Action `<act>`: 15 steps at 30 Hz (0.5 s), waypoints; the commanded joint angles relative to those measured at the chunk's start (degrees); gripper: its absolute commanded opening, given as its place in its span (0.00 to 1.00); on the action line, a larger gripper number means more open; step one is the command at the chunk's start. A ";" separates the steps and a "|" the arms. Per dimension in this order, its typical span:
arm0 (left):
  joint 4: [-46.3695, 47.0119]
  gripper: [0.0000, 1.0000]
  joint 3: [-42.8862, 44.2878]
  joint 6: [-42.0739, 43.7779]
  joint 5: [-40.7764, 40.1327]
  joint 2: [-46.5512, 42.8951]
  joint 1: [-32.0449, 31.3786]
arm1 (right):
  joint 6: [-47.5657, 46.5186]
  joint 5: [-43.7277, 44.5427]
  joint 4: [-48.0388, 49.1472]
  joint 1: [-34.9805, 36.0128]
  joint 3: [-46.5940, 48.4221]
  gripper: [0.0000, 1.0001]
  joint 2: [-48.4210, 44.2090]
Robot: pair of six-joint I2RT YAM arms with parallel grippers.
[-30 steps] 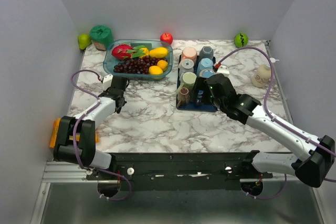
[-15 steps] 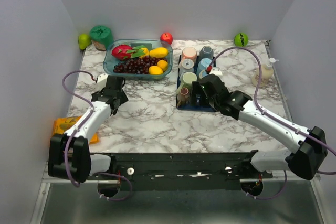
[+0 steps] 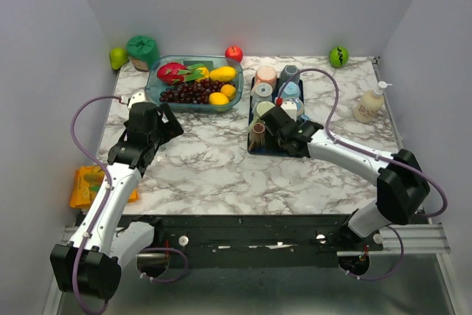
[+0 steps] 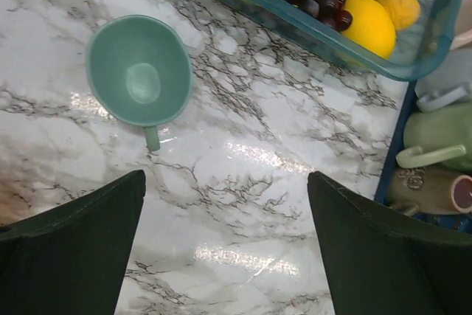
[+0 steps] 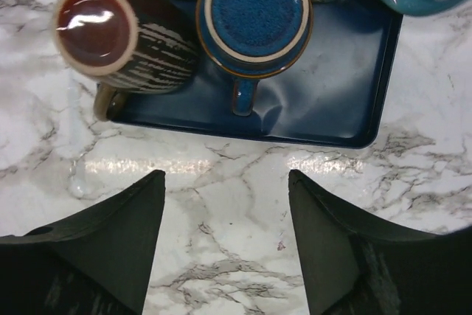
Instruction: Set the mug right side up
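A teal-green mug (image 4: 140, 71) stands right side up on the marble, mouth up and handle toward the camera. My left gripper (image 4: 225, 182) hangs open, above and back from it, holding nothing. The left arm hides this mug in the top view, where the left gripper (image 3: 164, 123) sits near the fruit dish. A dark blue mug (image 5: 254, 16) stands upside down at the front of the blue tray (image 5: 346, 101), beside an upside-down brown striped mug (image 5: 103, 35). My right gripper (image 5: 225, 178) is open over the marble just short of the tray's front edge; nothing is between its fingers.
The blue tray (image 3: 295, 151) holds several more mugs. A glass dish of fruit (image 3: 155, 94) stands behind the left gripper. A soap bottle (image 3: 367, 106) is at the right, an orange packet (image 3: 88, 184) at the left edge, and small fruit along the back wall.
My left gripper has opened, let go of the green mug and drawn back and up. The right arm has come down at the tray front, its jaws narrowing slightly.
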 commanded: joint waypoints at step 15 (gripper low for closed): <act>3.90 0.99 1.08 1.83 11.05 0.24 0.00 | 1.87 8.32 4.38 -3.16 3.75 0.42 12.31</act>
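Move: The blue mug, bottom up on the tray, is the thing ahead of the right hand: its middle lies about 8 cm forward, 1 cm to the right and 8 cm below, with its handle pointing back towards the fingers. The brown striped mug stands about 7 cm to its left, level with it; the upside-down green mug some 8 cm beyond it and 5 cm left. From the left hand the blue mug is roughly 36 cm right, 7 cm ahead and 16 cm lower. The blue mug's handle is what the right hand nears, sinking some 4 cm while reaching about 2.5 cm forward and 2 cm right, turning slightly clockwise as the fingers close from about three-quarters open to under half. The tips end just above and beside the handle; no touch can be made out. The empty, open left hand drifts about 3 cm right, away from the placed mug. ##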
